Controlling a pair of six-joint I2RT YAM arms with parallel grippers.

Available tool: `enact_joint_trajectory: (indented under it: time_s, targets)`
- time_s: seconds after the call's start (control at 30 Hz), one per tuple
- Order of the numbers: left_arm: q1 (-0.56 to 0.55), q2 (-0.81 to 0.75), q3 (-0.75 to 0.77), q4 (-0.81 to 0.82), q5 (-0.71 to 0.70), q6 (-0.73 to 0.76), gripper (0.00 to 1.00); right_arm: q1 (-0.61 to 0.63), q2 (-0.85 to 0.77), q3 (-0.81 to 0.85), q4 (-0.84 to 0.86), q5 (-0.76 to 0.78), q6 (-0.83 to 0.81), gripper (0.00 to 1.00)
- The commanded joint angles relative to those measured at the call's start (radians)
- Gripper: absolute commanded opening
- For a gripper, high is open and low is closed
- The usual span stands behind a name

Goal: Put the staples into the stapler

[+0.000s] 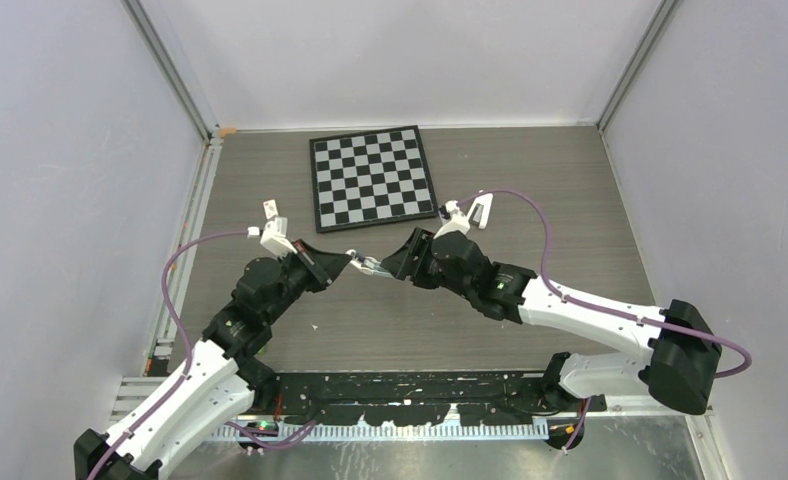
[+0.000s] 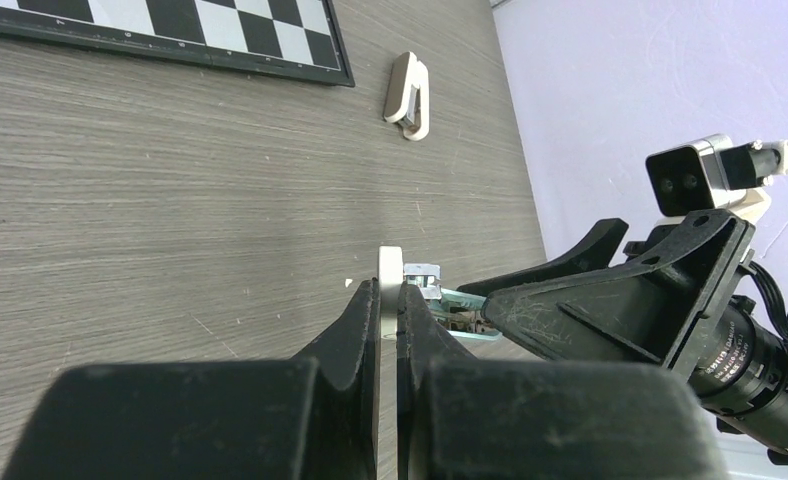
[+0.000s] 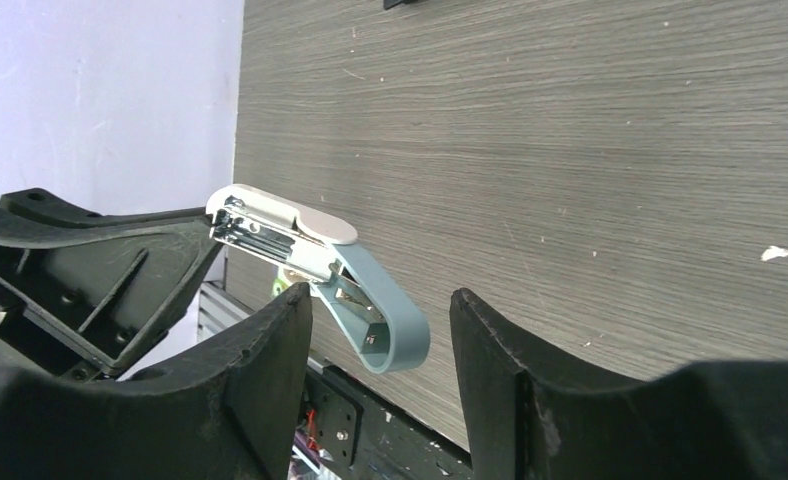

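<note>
A white object (image 1: 482, 210) (image 2: 407, 95) lies on the table just right of the chessboard's near corner, with neither gripper on it. No staples show in any view. My left gripper (image 1: 348, 257) (image 2: 390, 290) is shut on the white end of a small light-blue-and-white stapler (image 1: 368, 264) (image 3: 390, 310) and holds it above the table. The stapler's blue arm hangs open off a metal channel (image 3: 260, 232). My right gripper (image 1: 388, 265) (image 3: 380, 305) faces it, open, with its fingers on either side of the blue arm's rounded end.
A black-and-white chessboard (image 1: 372, 178) (image 2: 170, 30) lies at the back middle. A small white item (image 1: 270, 207) sits left of it. Grey walls with metal rails close in the table on three sides.
</note>
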Motion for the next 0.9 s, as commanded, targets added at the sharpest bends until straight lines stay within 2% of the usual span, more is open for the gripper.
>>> enact_joint_trajectory:
  time_s: [0.0,0.17,0.33,0.47,0.5,0.6,0.67,0.73,0.87]
  targets:
    - [0.002,-0.011,-0.008,0.097,-0.016,-0.016,0.00,0.001,0.005,-0.004,0.132,-0.011,0.026,0.56]
    - [0.002,-0.018,-0.018,0.114,-0.015,-0.021,0.00,0.002,0.044,0.023,0.108,-0.021,0.040,0.53]
    - [0.002,-0.025,-0.022,0.110,-0.022,-0.021,0.00,0.002,0.046,0.010,0.147,-0.031,0.037,0.39]
    - [0.002,-0.038,-0.014,0.073,-0.041,-0.011,0.00,-0.004,0.009,0.012,0.125,-0.003,-0.055,0.30]
    - [0.002,-0.040,-0.006,0.057,-0.044,-0.003,0.06,-0.012,-0.012,0.010,0.115,0.002,-0.094,0.29]
    - [0.002,-0.043,0.026,-0.024,-0.040,0.048,0.42,-0.067,-0.057,0.001,0.090,-0.036,-0.237,0.27]
    - [0.002,-0.042,0.053,-0.085,-0.033,0.081,0.58,-0.130,-0.071,0.010,0.019,-0.108,-0.322,0.25]
    - [0.002,-0.037,0.088,-0.151,-0.023,0.116,0.70,-0.207,-0.075,0.044,-0.077,-0.189,-0.398,0.24]
    - [0.002,-0.002,0.169,-0.278,0.015,0.226,0.84,-0.333,-0.058,0.124,-0.264,-0.300,-0.605,0.24]
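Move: From the right gripper, open at the stapler's grey-blue end, the stapler's middle lies about 4 cm to the left, 1 cm back and 1 cm down; the white clip is roughly 15 cm right, 14 cm ahead, and the chessboard's middle about 20 cm ahead, 5 cm left, both some 18 cm below. The left gripper already pinches the white end: the stapler's middle is about 3 cm to its right, 1 cm back and 1 cm down. Hold the stapler still by its white end in the left gripper while you ease the right gripper some 1.5 cm left and pinch the grey-blue end between its fingers. Then spread the left fingers wide to let go, and carry the stapler away with the right gripper, about 7 cm right and 4 cm forward, tilting it slightly. ##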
